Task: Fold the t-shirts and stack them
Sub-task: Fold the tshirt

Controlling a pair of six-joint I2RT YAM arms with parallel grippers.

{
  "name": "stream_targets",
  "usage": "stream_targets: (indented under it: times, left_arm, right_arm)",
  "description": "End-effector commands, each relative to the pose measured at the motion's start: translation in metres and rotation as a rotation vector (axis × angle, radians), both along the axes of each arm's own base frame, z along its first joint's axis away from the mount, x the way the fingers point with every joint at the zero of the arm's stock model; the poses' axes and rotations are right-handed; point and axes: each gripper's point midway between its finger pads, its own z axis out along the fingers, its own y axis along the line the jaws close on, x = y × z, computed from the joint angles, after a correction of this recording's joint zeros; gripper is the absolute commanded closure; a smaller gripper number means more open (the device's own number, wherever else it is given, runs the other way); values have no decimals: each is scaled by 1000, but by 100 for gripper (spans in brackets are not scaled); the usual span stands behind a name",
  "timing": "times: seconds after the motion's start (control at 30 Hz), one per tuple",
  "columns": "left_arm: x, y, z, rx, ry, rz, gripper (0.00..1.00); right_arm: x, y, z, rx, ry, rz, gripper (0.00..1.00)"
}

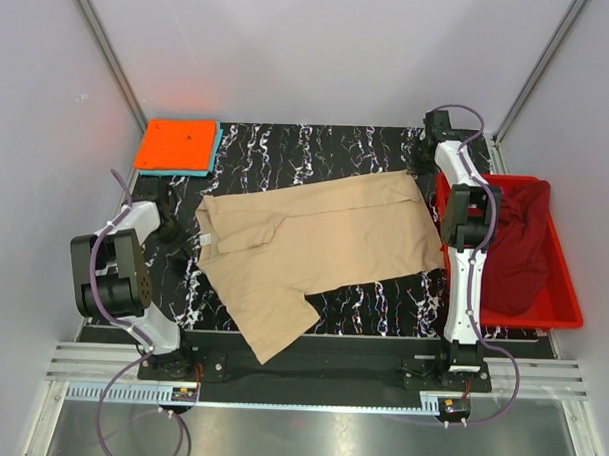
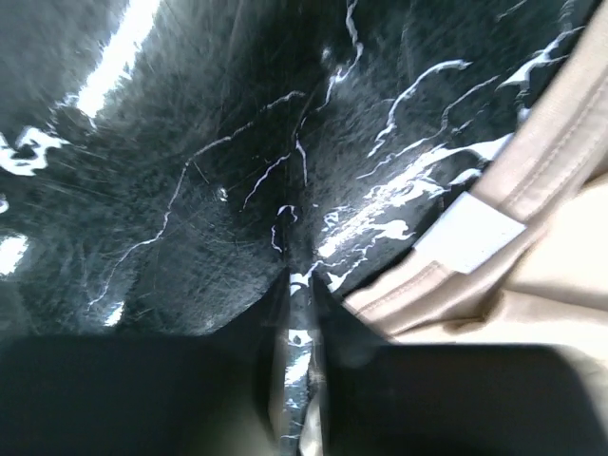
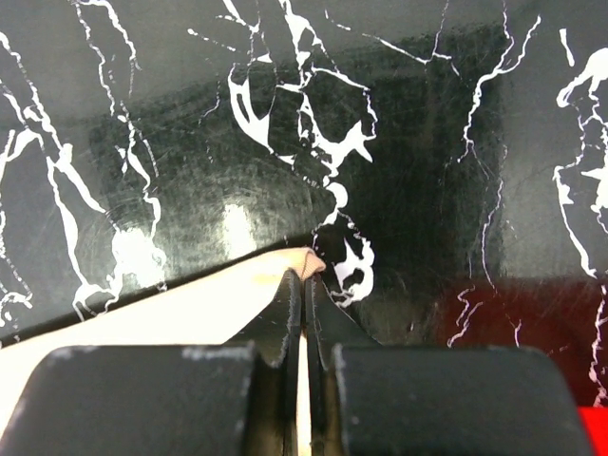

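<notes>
A large tan t-shirt (image 1: 314,243) lies spread across the black marble table (image 1: 287,147). My right gripper (image 1: 420,169) is shut on its far right corner; in the right wrist view the tan cloth (image 3: 190,309) bunches between the closed tips (image 3: 304,275). My left gripper (image 1: 187,246) sits low at the shirt's left side by the collar. In the left wrist view its jaws (image 2: 302,281) stand a narrow slit apart over bare table, just left of the collar and its white label (image 2: 465,233). An orange t-shirt (image 1: 177,144) lies folded on a light blue one (image 1: 216,150) at the far left.
A red plastic bin (image 1: 562,315) stands at the right edge with a maroon t-shirt (image 1: 514,245) heaped in it, right beside the right arm. One tan sleeve (image 1: 271,337) hangs over the table's near edge. White walls enclose the table.
</notes>
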Motion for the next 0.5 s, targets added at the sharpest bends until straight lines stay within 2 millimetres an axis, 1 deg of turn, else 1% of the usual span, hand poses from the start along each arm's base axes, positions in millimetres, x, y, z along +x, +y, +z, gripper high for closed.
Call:
stream_targets:
  times: [0.0, 0.03, 0.1, 0.13, 0.17, 0.2, 0.27, 0.3, 0.33, 0.37, 0.4, 0.43, 0.47]
  left_arm:
    - [34, 13, 38, 77, -128, -31, 72]
    - [46, 12, 52, 89, -168, -65, 66]
    - [60, 7, 66, 104, -216, -99, 59]
    - [74, 4, 82, 108, -287, -116, 58]
    - [83, -3, 90, 106, -330, -153, 58]
    - [99, -12, 103, 84, -408, -187, 57]
    - [116, -23, 111, 59, -474, -231, 53]
    - [130, -29, 121, 28, -534, -254, 48]
    - [137, -32, 113, 8, -528, -261, 47]
    - [144, -34, 112, -3, -533, -267, 47]
    - [153, -37, 117, -14, -549, -278, 47]
    - [158, -37, 107, -22, -521, -277, 47]
    - [160, -40, 104, -30, -513, -281, 48]
  right_arm:
    - [17, 0, 17, 22, -65, -1, 100]
    - [17, 1, 16, 29, -62, -1, 100]
    - [18, 2, 15, 33, -65, -1, 100]
    - [18, 2, 15, 31, -63, -1, 100]
    - [20, 0, 20, 25, -68, -5, 99]
    - [20, 0, 21, 23, -67, -5, 89]
    - [21, -1, 32, 9, -71, -12, 80]
    - [22, -3, 39, 3, -81, -10, 71]
    - [23, -4, 46, -5, -93, -12, 68]
    - [22, -5, 50, -10, -97, -13, 63]
    - [23, -7, 60, -19, -114, -14, 58]
    - [20, -8, 62, -25, -111, -21, 56]
    - [18, -10, 66, -28, -111, -24, 55]
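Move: The beige t-shirt's far left corner lies about 18 cm ahead of the left hand and 5 cm to its right, at nearly the same height. The white neck tag is some 6 cm ahead and 6 cm right, and the orange folded stack about 36 cm ahead and 5 cm left. The right hand has the shirt's far right corner at its closed fingertips; the red bin's middle is roughly 23 cm back from that hand and 18 cm right. The right fingers open and let go of the shirt's far right corner, the hand then easing up about 2 cm and a little forward. Meanwhile the left hand sweeps forward some 13 cm and rises about 10 cm, heading along the shirt's left side towards the far left corner; its fingers open to about half, swing some 25 degrees to point farther forward, and turn slightly clockwise. ##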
